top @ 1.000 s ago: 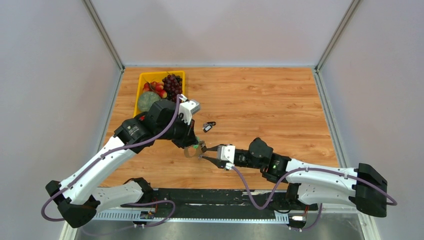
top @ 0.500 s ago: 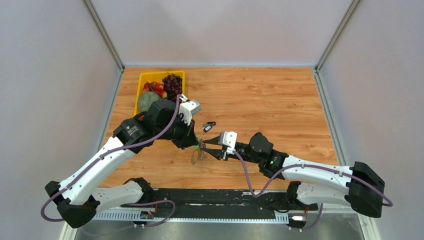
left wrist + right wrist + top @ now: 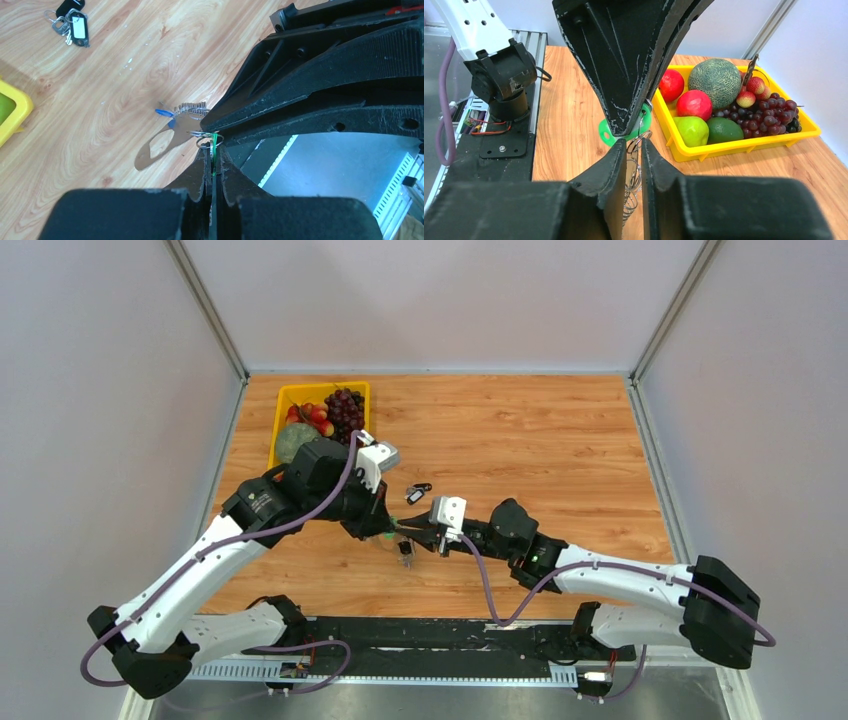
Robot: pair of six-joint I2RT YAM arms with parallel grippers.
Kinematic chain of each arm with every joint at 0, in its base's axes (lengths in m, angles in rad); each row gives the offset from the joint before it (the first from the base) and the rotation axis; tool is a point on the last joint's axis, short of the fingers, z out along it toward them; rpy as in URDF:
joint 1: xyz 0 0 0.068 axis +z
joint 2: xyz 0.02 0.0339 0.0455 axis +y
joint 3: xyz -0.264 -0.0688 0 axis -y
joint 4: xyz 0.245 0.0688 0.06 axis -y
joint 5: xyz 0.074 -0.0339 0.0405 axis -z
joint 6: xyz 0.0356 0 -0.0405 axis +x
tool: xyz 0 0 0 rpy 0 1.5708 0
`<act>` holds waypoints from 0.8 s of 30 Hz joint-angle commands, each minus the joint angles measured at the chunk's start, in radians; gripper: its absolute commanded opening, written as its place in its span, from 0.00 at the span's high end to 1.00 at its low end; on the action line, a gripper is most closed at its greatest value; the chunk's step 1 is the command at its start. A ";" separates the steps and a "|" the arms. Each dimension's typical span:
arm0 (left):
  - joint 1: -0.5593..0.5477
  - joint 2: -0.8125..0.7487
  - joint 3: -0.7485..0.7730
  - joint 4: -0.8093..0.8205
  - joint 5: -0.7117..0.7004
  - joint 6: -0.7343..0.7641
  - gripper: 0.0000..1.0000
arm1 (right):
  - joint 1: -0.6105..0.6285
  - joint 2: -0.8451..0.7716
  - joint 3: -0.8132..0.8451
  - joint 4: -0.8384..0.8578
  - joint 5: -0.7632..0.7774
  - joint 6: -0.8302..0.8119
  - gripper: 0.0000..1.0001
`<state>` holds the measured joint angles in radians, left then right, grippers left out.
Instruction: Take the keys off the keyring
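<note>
My left gripper [image 3: 213, 150] is shut on the edge of a thin green key tag [image 3: 624, 129], held above the table. A small wire ring [image 3: 205, 140] hangs off that tag. My right gripper [image 3: 634, 142] meets it head-on from the right, its jaws drawn in to a slim gap on the silvery coiled rings of the keyring [image 3: 638, 165]. Below both hangs the keyring's flat silvery loop [image 3: 160, 145], with a blue tag [image 3: 162, 113] beside it. In the top view the two grippers touch tips at mid-table [image 3: 398, 531], and a small dark key [image 3: 405, 550] dangles under them.
A second bunch of keys with a black fob and white tag [image 3: 418, 492] lies on the wood just beyond the grippers. A yellow tray [image 3: 283, 400] with melon, apples and grapes stands at the back left. The black base rail [image 3: 430, 635] runs along the near edge.
The right gripper has moved up and left to the left gripper's tips and narrowed its jaws onto the rings. The left arm has barely shifted, and the hanging loop has swung.
</note>
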<state>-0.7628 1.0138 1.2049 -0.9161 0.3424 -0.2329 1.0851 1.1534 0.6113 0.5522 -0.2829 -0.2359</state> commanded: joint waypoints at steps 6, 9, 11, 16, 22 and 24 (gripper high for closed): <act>-0.004 -0.015 0.039 0.022 0.144 -0.002 1.00 | -0.005 0.012 0.040 0.053 0.001 0.003 0.98; -0.003 -0.006 0.043 0.009 0.171 -0.009 1.00 | -0.005 0.002 0.032 0.054 -0.001 -0.009 1.00; -0.004 -0.004 0.046 0.012 0.185 -0.012 1.00 | -0.004 -0.015 0.014 0.069 -0.015 -0.026 1.00; -0.003 0.001 0.060 0.037 0.161 -0.071 1.00 | -0.005 -0.081 -0.060 0.111 -0.082 -0.119 1.00; 0.033 0.053 0.105 0.019 0.197 -0.113 1.00 | -0.003 -0.177 -0.129 0.076 -0.147 -0.229 1.00; 0.039 0.067 0.107 0.021 0.228 -0.118 1.00 | -0.002 -0.199 -0.144 0.062 -0.159 -0.255 1.00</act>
<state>-0.7429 1.0622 1.2629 -0.9310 0.4988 -0.3077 1.0847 1.0046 0.4938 0.5949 -0.3737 -0.4011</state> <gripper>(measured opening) 0.028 0.005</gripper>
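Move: Just beyond the right fingertips, about 1 cm to their left, are the keyring's metal rings; the left fingertips are a further 1 cm or so left, already holding the ring by the green tag, so the rings lie about 1 cm to the left hand's right and 1 cm below. From the right hand, the other key bunch lies on the table about 20 cm ahead, 3 cm right and 23 cm below; the yellow tray's middle is roughly 31 cm ahead, 18 cm left and 21 cm lower. Closing fully from about a fifth open, the right fingers pinch the metal rings next to the green tag, then draw them back and to the right about 3.5 cm, rising slightly while the wrist rolls some 12 degrees. The left hand keeps its grip by the tag and follows, first back about 2 cm, then up and to the right. ##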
